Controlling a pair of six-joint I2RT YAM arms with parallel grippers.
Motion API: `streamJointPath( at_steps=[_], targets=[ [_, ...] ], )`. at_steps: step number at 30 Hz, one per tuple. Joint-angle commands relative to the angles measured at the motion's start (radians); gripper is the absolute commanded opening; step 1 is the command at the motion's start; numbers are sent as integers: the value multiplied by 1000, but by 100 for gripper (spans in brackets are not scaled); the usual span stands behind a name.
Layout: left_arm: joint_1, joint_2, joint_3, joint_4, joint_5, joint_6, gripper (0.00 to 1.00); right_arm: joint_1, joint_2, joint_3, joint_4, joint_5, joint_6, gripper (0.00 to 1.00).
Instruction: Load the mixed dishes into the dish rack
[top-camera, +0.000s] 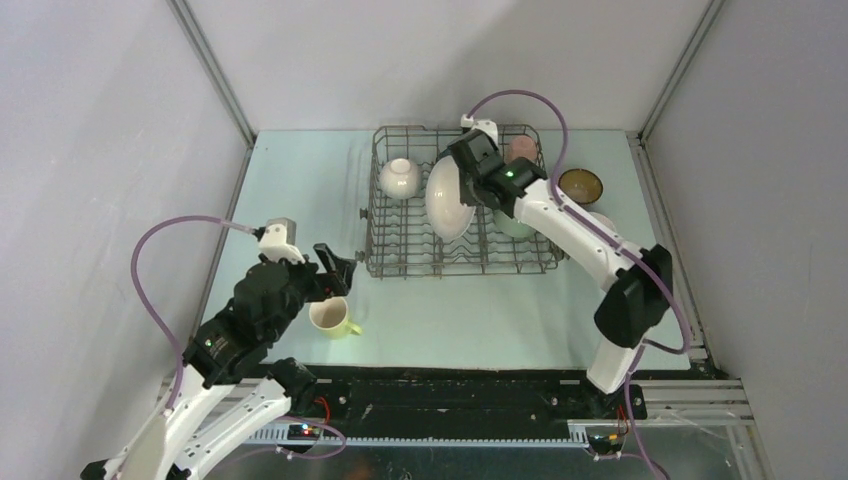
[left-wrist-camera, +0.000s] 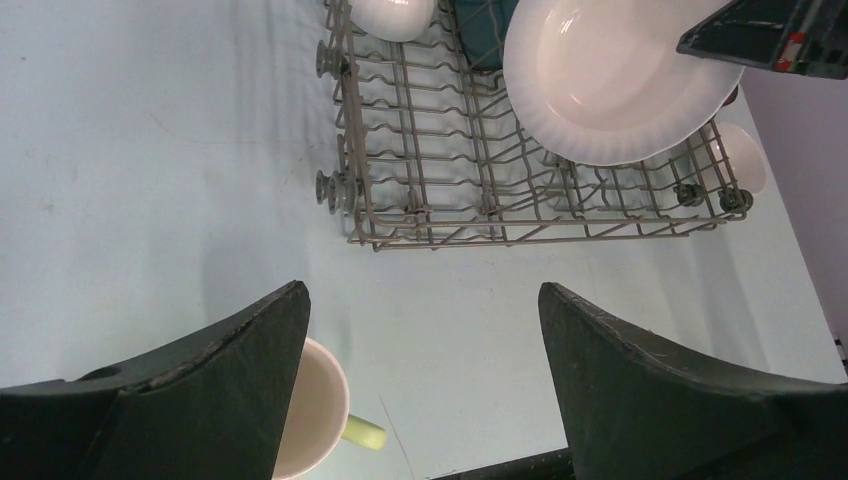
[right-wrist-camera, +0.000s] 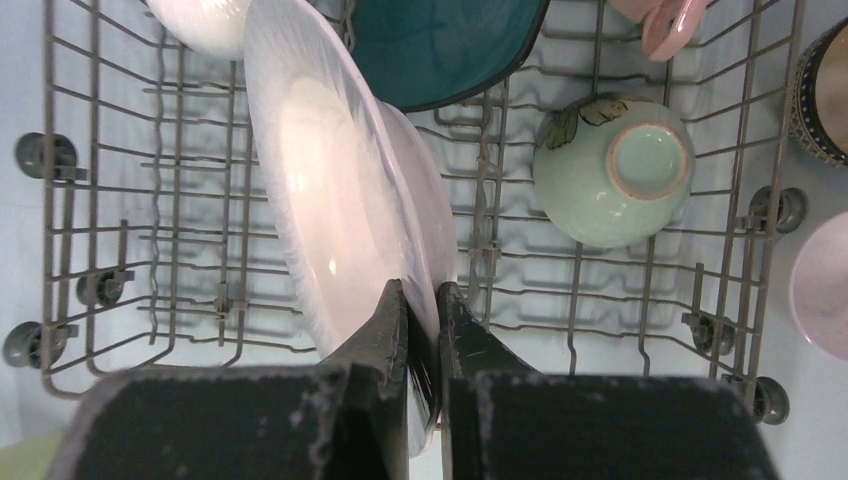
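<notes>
The grey wire dish rack (top-camera: 400, 272) stands at the back of the table. A white round plate (top-camera: 447, 200) hangs tilted above its middle, and my right gripper (right-wrist-camera: 423, 300) is shut on the plate's (right-wrist-camera: 330, 170) rim. In the rack are a white bowl (top-camera: 398, 177), a dark teal plate (right-wrist-camera: 440, 45), an upturned pale green bowl (right-wrist-camera: 612, 170) and a pink mug (right-wrist-camera: 668, 25). A yellow-green mug (top-camera: 333, 318) stands upright on the table in front of the rack. My left gripper (left-wrist-camera: 420, 320) hangs open over bare table, with the mug (left-wrist-camera: 310, 410) partly hidden behind its left finger.
A brown bowl (top-camera: 580, 186) and a pale bowl (right-wrist-camera: 825, 285) sit on the table right of the rack. Grey walls close in the table on three sides. The arm bases and a black rail (top-camera: 450, 390) run along the near edge.
</notes>
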Motion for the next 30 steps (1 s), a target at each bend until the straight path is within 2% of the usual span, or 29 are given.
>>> streamJointPath(
  at_steps=[1,11,25,30],
  targets=[
    [6,-21,3,-21,-32,11,91,12,24,117,-64,127,78,0],
    [6,-21,-19,-19,-23,19,91,-22,-124,-79,30,164,90,0],
    [6,-3,-28,-9,-9,15,91,12,6,-56,-9,221,172,0],
    [7,4,-34,1,-10,15,92,32,40,-56,-10,173,174,0]
  ],
)
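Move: The white plate, still pinched at its rim by the right hand, is meant for the free rack slot almost straight below that hand, about 14 cm down, 1 cm back and 1 cm right. Counted from the same hand, the teal plate stands roughly 13 cm ahead, 1 cm left and 13 cm below; the green bowl is some 5 cm ahead, 11 cm right and 16 cm below. From the empty left hand the slot lies around 17 cm ahead, 24 cm right and 15 cm lower. The white plate, its rim kept in the shut right fingers, goes down towards the free rack slot nearer the robot than the teal plate. The right hand first dips a little and swings about 5 cm right, then comes back left 2 cm while sinking faster, ending about 5 cm lower, the wrist turned some 10 degrees clockwise. ##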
